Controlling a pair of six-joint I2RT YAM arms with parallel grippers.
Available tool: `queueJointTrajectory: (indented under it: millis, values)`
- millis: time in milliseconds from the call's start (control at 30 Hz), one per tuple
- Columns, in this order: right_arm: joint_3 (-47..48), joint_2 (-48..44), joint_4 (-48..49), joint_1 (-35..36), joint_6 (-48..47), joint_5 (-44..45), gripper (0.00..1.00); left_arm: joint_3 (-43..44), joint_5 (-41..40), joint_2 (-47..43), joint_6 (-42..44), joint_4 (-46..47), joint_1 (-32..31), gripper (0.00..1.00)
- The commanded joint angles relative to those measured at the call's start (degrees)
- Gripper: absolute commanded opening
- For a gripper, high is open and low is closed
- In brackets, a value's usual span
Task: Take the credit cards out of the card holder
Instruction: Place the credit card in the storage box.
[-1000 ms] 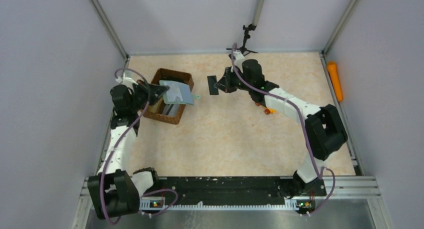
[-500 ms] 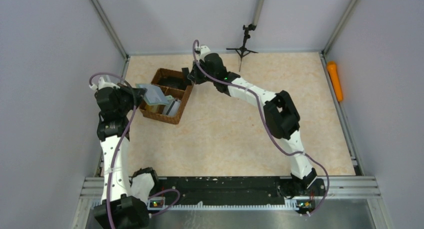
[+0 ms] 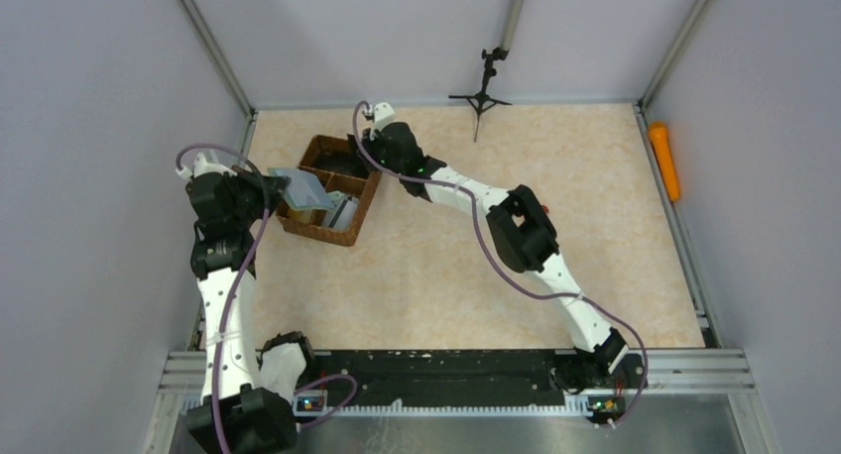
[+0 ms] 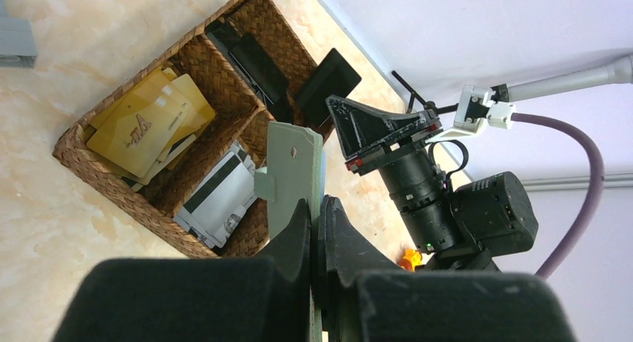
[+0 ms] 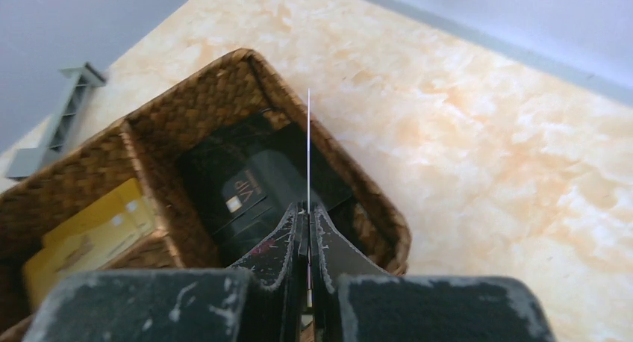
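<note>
The grey-green card holder [image 4: 293, 166] hangs upright over the near side of the wicker tray [image 4: 67, 151], and my left gripper [image 4: 317, 207] is shut on its left edge. From above, the card holder [image 3: 303, 187] sits just right of the left gripper [image 3: 274, 190]. My right gripper [image 5: 307, 211] is shut on a black credit card [image 4: 329, 79], seen edge-on as a thin line [image 5: 308, 144]. It hovers over the tray's far compartment, where dark cards [image 5: 250, 189] lie. The right gripper [image 3: 367, 157] is at the tray's far right corner.
The wicker tray [image 3: 327, 238] also holds yellow cards [image 4: 149, 125] and white cards [image 4: 216, 200] in other compartments. A small black stand [image 3: 483, 92] is at the back wall. An orange object [image 3: 664, 160] lies along the right wall, and a small orange block [image 4: 409, 258] is on the table.
My right arm swung left from the table's middle to over the tray's far compartment, carrying the black card. My left arm drew back left with the holder, then held still.
</note>
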Motion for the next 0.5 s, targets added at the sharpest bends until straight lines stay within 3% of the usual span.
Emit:
queueJointTrajectory:
  millis: [0, 200, 300, 333, 433, 467]
  values:
    - [4.5, 1.8, 7.0, 1.5, -13.5, 5.0, 0.00, 2.8, -1.3, -2.1, 1.8, 1.5, 0.5, 0.00]
    - [8.2, 5.6, 8.0, 5.4, -29.9, 14.3, 0.00, 3.4, -1.4, -2.1, 2.2, 1.1, 0.5, 0.00]
    - [10.0, 7.0, 7.3, 6.8, -32.4, 14.9, 0.00, 3.3, -1.1, -1.9, 2.2, 1.2, 0.5, 0.00]
    - [9.6, 6.8, 7.4, 7.2, -32.4, 14.2, 0.06, 3.3, -1.0, -1.9, 2.1, 1.3, 0.5, 0.00]
    - [8.8, 6.2, 8.0, 8.1, -32.0, 14.3, 0.47, 3.4, -0.9, -2.0, 2.2, 1.2, 0.5, 0.00]
    - [8.8, 5.9, 7.8, 8.2, -31.6, 14.1, 0.53, 3.4, -0.9, -2.1, 2.3, 1.2, 0.5, 0.00]
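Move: The right hand holds a card on edge; the box's black-card compartment lies about 5 cm to its left, 2 cm ahead and 11 cm below. The yellow-card compartment is some 11 cm back and 12 cm left of this hand, the grey-card compartment about 12 cm back and 4 cm left. From the left hand, which keeps the card holder, the black-card compartment is about 20 cm ahead, 4 cm right and 25 cm below. Right hand rolls some 30 degrees, shifts about 4 cm left over the black-card compartment, and opens, releasing the card. ##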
